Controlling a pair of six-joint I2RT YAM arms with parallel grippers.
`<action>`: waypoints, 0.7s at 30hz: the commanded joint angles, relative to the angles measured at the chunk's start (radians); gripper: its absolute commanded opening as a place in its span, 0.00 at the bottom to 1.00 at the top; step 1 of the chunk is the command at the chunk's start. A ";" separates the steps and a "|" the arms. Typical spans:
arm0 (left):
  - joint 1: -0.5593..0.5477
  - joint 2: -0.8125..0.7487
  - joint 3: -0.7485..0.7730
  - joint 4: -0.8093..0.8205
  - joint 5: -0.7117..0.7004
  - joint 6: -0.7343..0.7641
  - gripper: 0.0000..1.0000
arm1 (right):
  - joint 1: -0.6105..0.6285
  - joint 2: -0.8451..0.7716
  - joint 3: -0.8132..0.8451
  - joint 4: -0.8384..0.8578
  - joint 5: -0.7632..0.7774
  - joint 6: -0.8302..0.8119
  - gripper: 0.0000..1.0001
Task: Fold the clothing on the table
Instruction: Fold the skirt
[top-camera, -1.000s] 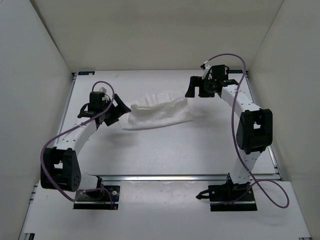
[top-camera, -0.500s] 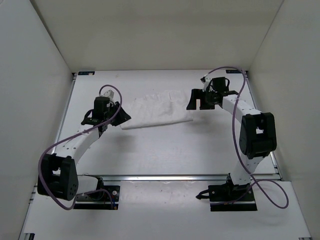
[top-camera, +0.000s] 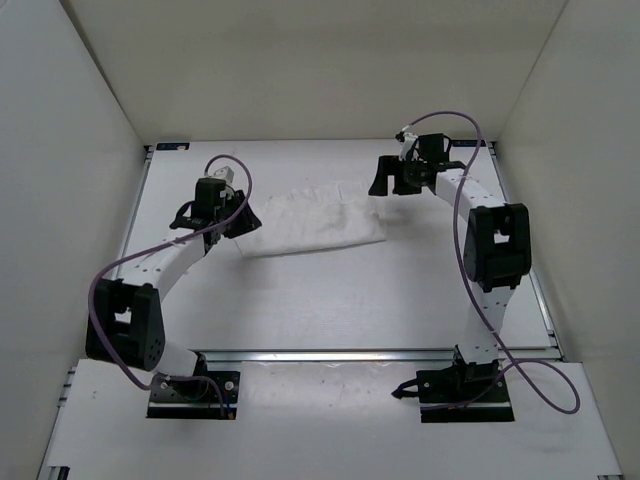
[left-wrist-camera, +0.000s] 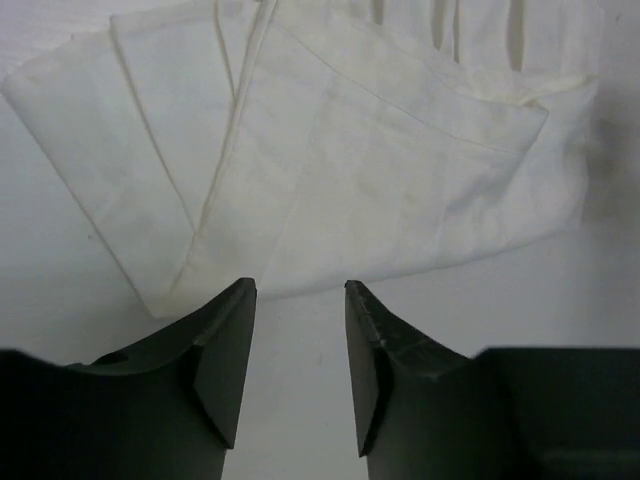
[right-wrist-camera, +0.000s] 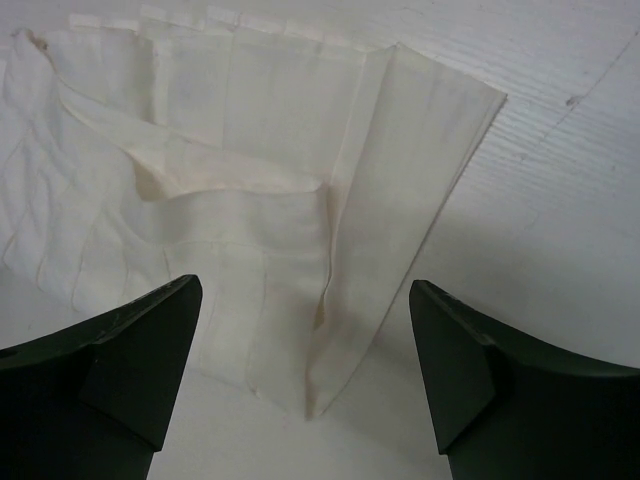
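Note:
The clothing lies folded and flat as a white strip across the middle of the table. My left gripper sits at its left end, jaws partly open with only bare table between them. In the left wrist view the clothing lies just beyond the left gripper. My right gripper hovers at the clothing's far right end. In the right wrist view the right gripper stands wide open above a folded corner of the clothing, gripping nothing.
White walls close in the table on the left, right and back. An aluminium rail runs across near the front, with both arm bases in front of it. Purple cables loop off each arm.
The clothing has settled from a bunched, raised shape to lying flat. The left jaws have narrowed a good deal and the left arm has hardly moved. The right jaws have narrowed slightly.

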 joint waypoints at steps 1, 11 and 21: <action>-0.002 0.048 0.084 0.031 0.025 0.050 0.54 | 0.014 0.078 0.117 0.003 -0.014 -0.031 0.83; 0.058 0.176 0.098 0.199 0.168 0.030 0.74 | 0.035 0.213 0.202 -0.016 -0.048 -0.036 0.68; 0.052 0.308 0.141 0.327 0.257 -0.010 0.75 | 0.038 0.246 0.205 -0.014 -0.082 -0.010 0.45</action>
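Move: The skirt lies between my hands, its middle about 9 cm ahead and 14 cm to the right of my left hand. The spot in its left part is some 8 cm ahead, 4 cm right and 9 cm below that hand; the near left corner is almost underneath. From my right hand, the folded edge at the skirt's right end is about 3 cm ahead, 4 cm left and 8 cm below; the near right corner is roughly 6 cm back. My right hand slips forward a little, then sinks about 6 cm while edging left onto the fold at the skirt's right end, its fingers narrowing to about half open until the tips are at or just above the cloth. Meanwhile my left hand, fingers spreading, reaches some 6 cm forward over the skirt's left part, drifting right and dipping about 4 cm, rolling slightly. ##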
